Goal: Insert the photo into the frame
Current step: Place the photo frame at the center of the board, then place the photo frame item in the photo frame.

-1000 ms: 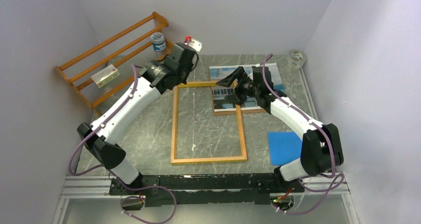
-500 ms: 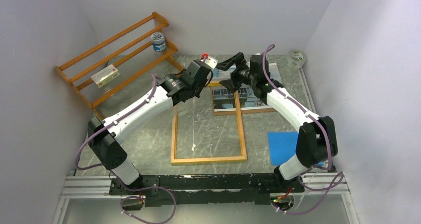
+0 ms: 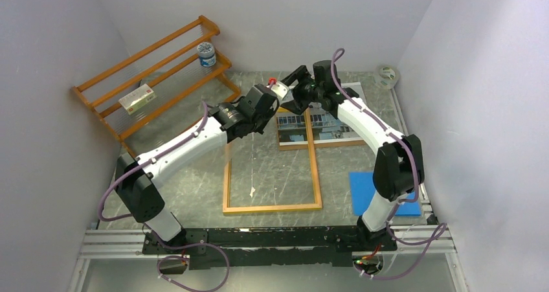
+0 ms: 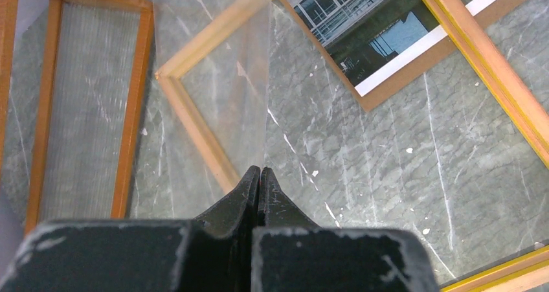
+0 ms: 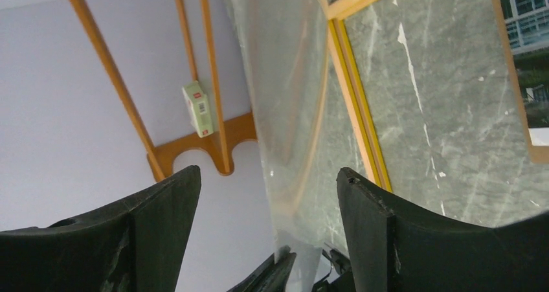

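The frame (image 3: 228, 166) lies flat mid-table with its wood back up; a yellow-edged rail (image 4: 492, 52) shows in the left wrist view. My left gripper (image 3: 267, 103) hovers over its far end, shut (image 4: 260, 170) on the edge of a clear pane (image 4: 213, 78) that stands on edge and bends. The photo (image 3: 324, 125) lies face up on a brown backing board (image 4: 401, 78) at the back right, partly under the frame's right rail. My right gripper (image 3: 292, 88) is open (image 5: 267, 170). The pane (image 5: 285, 78) runs between its fingers, touching neither.
An orange slatted rack (image 3: 149, 72) stands at the back left with a tin (image 3: 206, 54) and a small box (image 3: 137, 100) on it. A blue sheet (image 3: 372, 191) lies near right. A tape roll (image 3: 386, 75) sits in the back right corner. Walls close in on three sides.
My left arm came down and moved a little nearer and to the right, carrying the pane over the frame's far end. My right gripper rose and moved back-left to straddle the pane, its jaws narrowing slightly.
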Robot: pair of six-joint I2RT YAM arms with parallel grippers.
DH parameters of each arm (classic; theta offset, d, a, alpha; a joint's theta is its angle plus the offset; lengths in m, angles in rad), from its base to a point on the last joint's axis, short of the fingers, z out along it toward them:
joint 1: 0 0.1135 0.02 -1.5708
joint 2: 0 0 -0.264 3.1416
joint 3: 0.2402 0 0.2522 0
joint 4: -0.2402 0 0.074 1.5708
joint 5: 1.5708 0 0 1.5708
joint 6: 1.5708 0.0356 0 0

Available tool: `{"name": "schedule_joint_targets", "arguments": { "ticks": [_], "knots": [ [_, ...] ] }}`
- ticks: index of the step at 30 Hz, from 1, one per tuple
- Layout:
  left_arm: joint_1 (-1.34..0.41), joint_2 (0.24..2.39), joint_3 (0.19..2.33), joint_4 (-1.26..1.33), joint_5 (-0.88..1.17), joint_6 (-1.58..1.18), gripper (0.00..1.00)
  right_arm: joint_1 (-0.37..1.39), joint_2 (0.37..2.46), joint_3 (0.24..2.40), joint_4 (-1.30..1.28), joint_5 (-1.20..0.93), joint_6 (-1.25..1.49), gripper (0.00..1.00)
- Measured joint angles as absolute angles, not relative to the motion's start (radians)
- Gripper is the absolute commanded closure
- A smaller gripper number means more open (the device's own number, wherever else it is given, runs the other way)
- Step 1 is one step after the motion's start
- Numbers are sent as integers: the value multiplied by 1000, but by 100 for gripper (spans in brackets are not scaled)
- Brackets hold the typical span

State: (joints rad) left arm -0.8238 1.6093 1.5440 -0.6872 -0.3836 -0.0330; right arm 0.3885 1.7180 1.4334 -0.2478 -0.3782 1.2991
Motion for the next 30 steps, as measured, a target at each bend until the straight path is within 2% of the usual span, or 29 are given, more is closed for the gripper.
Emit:
{"name": "schedule_joint_targets", "arguments": {
  "ticks": [6,12,19,23,30],
  "knots": [
    [-825,1597,1522,-668,-370,-27,90,411,1744,1458,-330,-385,1251,45],
    [-825,1584,1492,-646,-339,-38,77,424,1762,1474,-353,-403,1218,65],
    [-825,1575,1473,-628,-261,-78,31,422,1766,1401,-224,-432,1196,98],
    [-822,1555,1473,-617,-195,-116,16,411,1766,1307,-117,-466,1145,100],
    [-769,1490,1459,-606,-79,-194,12,339,1769,1240,-37,-595,1012,100]
  ]
}}
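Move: Between the right hand's open fingers passes the clear sheet, gripped by the shut left hand; its middle lies about 9 cm left of the right hand, 2 cm ahead and 8 cm lower. From the right hand, the photo lies some 16 cm right and 3 cm ahead, the wooden frame's middle 13 cm back and 3 cm left, both about 23 cm below. From the left hand, the sheet's middle is about 11 cm ahead, 1 cm left, 7 cm down. Handing over the clear sheet: the right hand sinks about 6.5 cm, easing back some 2 cm, shuts its fingers onto the sheet and then turns some 15 degrees counter-clockwise. The left hand opens wide to let go, backing off about 3 cm and drifting right, dipping slightly before rising, while its wrist rolls some 20 degrees, left side down. ##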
